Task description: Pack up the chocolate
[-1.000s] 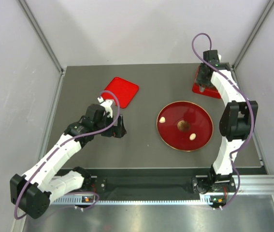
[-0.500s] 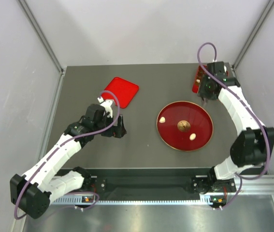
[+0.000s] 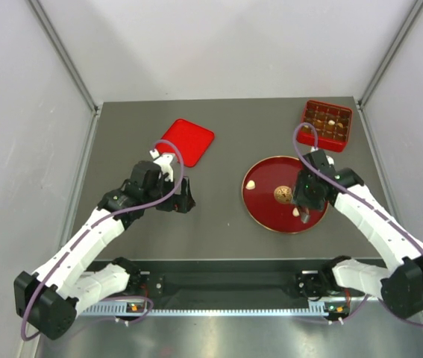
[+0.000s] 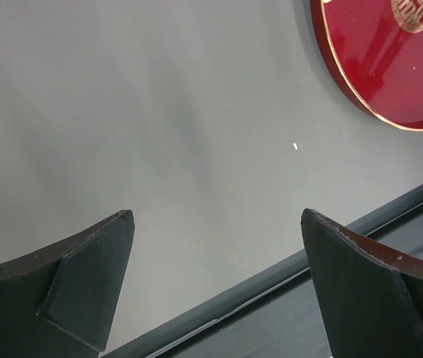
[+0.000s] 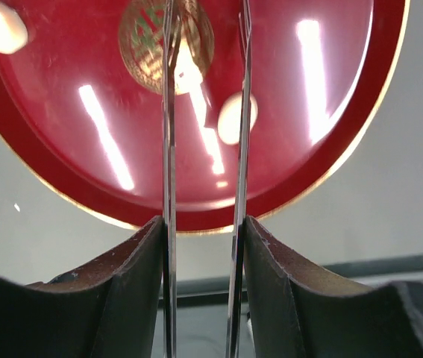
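Note:
Two cream chocolate pieces lie on the round red plate (image 3: pixel 267 198): one at its left (image 3: pixel 251 183) and one near its front (image 3: pixel 296 212). More chocolate sits in the compartments of a red box (image 3: pixel 323 145) at the back right. My right gripper (image 3: pixel 306 195) hovers over the plate's right half, shut on thin metal tongs (image 5: pixel 168 149). In the right wrist view the tongs' blades stand apart, and the near chocolate (image 5: pixel 235 117) lies at the right blade. My left gripper (image 3: pixel 185 198) is open and holds nothing, over bare table left of the plate.
A flat red lid (image 3: pixel 187 140) lies at the back left of the table. A gold emblem (image 5: pixel 151 37) marks the plate's centre. The dark front rail (image 4: pixel 271 280) runs well in front of my left gripper (image 4: pixel 216 216).
My right arm has swung from the red box at the back right down to the plate, carrying the tongs, and the box now shows fully. The left arm has not moved.

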`<control>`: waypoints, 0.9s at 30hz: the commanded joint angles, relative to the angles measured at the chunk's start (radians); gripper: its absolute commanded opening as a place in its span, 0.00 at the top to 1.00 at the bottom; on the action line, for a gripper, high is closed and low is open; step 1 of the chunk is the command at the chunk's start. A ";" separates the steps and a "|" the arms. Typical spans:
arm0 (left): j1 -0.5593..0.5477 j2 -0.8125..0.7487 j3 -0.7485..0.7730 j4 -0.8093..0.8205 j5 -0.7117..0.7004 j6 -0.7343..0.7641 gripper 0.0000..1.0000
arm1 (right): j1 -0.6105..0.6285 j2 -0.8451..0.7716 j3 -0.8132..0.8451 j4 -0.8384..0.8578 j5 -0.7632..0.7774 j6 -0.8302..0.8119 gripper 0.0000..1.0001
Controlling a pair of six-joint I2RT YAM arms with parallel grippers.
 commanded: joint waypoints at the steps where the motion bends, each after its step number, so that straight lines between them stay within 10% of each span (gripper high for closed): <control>1: -0.006 -0.021 -0.001 0.022 0.022 0.005 0.01 | 0.037 -0.096 -0.029 -0.027 0.035 0.115 0.56; 27: -0.007 -0.041 -0.004 0.031 0.063 0.011 0.01 | 0.151 -0.277 -0.117 -0.179 0.031 0.235 0.55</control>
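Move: The white oval chocolate lies almost straight below the right hand, about 9 cm down and neither ahead nor to the side; this hand already holds metal tongs whose tips reach out ahead. The tray's gold emblem is some 6 cm ahead and 4 cm left, the other white chocolate roughly 9 cm ahead and 15 cm left, the divided red box about 34 cm ahead and 15 cm right. From the left hand, the oval lies level ahead, some 34 cm right, 11 cm down. The oval chocolate is what the right hand lines the tongs up with: it draws back about 7 cm towards its base, almost level and slowing, so that the tips come back from beyond the oval to close by it. The wrist ends turned some 5 degrees clockwise, and the fingers keep their part-open hold on the tongs; no touch on the chocolate can be made out. ##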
